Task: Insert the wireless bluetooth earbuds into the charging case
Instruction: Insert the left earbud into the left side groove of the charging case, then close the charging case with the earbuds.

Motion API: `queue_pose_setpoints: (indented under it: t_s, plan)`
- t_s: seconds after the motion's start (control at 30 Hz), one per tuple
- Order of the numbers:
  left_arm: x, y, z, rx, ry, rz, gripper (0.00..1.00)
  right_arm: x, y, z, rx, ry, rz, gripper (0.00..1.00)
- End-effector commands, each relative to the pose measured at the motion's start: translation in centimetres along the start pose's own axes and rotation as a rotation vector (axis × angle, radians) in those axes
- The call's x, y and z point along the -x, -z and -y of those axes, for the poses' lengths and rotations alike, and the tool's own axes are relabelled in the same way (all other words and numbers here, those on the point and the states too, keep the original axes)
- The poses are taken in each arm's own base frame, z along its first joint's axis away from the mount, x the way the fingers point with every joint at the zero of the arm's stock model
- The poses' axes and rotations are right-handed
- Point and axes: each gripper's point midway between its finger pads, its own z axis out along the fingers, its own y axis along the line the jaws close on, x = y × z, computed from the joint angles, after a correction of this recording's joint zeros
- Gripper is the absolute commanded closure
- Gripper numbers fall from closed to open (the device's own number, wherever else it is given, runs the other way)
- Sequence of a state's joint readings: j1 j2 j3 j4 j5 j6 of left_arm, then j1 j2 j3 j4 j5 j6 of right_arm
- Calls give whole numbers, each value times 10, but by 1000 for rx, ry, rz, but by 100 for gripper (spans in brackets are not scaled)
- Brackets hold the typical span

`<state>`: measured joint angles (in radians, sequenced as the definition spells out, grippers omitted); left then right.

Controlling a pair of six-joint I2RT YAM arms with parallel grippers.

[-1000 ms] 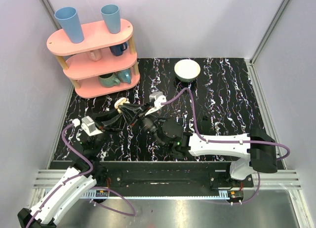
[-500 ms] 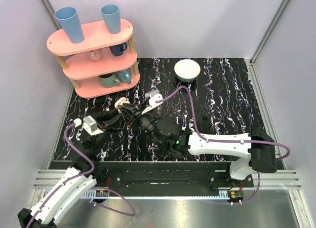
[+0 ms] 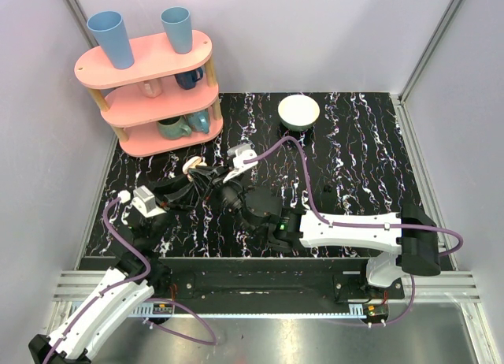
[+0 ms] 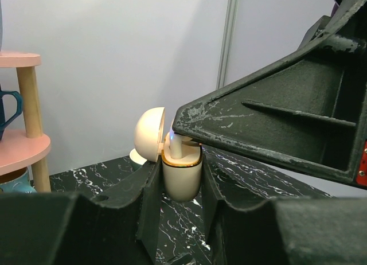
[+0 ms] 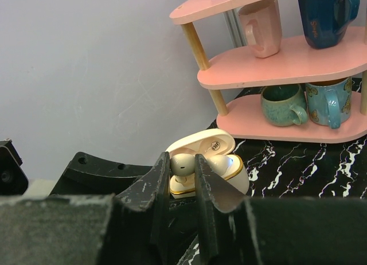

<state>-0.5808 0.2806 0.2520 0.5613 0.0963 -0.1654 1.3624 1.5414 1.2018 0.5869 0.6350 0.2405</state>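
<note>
My left gripper (image 4: 180, 187) is shut on the cream charging case (image 4: 181, 176), which stands upright above the table with its lid (image 4: 150, 133) swung open. The right gripper (image 5: 182, 164) is shut on one whitish earbud (image 5: 182, 163) and holds it at the case's (image 5: 232, 176) open mouth, stem down inside the gold rim. That stem (image 4: 175, 145) shows under the right gripper's finger in the left wrist view. A second whitish earbud (image 5: 221, 162) sits in the other half of the case. From above, both grippers meet at the case (image 3: 191, 165), left of the table's middle.
A pink three-tier shelf (image 3: 150, 88) with cups and mugs stands at the back left, close behind the case. A white bowl (image 3: 298, 112) sits at the back centre. The right arm's purple cable (image 3: 307, 183) loops over the black marbled table (image 3: 362, 159).
The right arm has moved only slightly left and back, keeping its gripper with the earbud at the case. The left arm has stayed still.
</note>
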Motion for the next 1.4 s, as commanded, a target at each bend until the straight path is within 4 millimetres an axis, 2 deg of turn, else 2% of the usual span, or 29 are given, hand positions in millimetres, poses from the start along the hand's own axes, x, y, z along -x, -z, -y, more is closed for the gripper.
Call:
queue_pose_setpoints:
  t_s: [0.0, 0.13, 0.23, 0.27, 0.47, 0.57, 0.7, 0.73, 1.1, 1.27, 1.3, 1.37]
  plan:
    - [53, -3, 9, -33, -25, 180, 100, -23, -2, 13, -63, 79, -60, 78]
    - [52, -3, 9, -31, -23, 177, 100, -18, -2, 12, -58, 78, -48, 73]
    - [52, -4, 9, -32, -23, 174, 100, -16, -1, 11, -51, 73, -41, 66]
    - [52, -4, 8, -31, -23, 174, 100, -15, -1, 11, -49, 70, -36, 60]
    - [50, -3, 8, -30, -21, 168, 100, -9, 1, 11, -50, 59, -22, 57]
    - [49, -3, 8, -29, -20, 165, 100, -1, 3, 5, -20, 38, -7, 53]
    - [49, -4, 7, -23, -19, 163, 100, 11, 6, 1, 6, 17, 16, 49]
    - [48, -4, 7, -22, -19, 160, 100, 20, 7, -2, 18, 9, 32, 48]
    - [45, -3, 8, -30, -17, 140, 100, 65, 25, -28, 189, 18, 134, 43]
    - [41, -4, 10, -39, -5, 124, 100, 86, 31, -26, 186, 22, 177, 42]
    - [40, -4, 11, -44, -4, 119, 100, 96, 34, -24, 181, 23, 196, 41]
    - [38, -5, 12, -53, -4, 105, 100, 100, 37, -16, 146, 26, 194, 41]
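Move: Your right fingers hold the left earbud at the charging case's left groove. The case's middle lies about 2 cm ahead of the right hand, neither left nor right, 1 cm lower; its open lid is roughly 3 cm ahead, 2 cm left and 1 cm above. The other earbud is already in, some 2 cm ahead and 1 cm right, level. From the left hand, which grips the case, its middle is about 1 cm ahead, 1 cm right and 1 cm up. Open the right fingers to let go of the left earbud in its groove, holding the hand almost still at first. Then draw the right gripper off the case, up about 5 cm while backing away and to the right, 2 to 3 cm each, its fingertips tilting up some 10 degrees. Keep the left grip on the case, letting that hand rise about 1 cm near the end. ##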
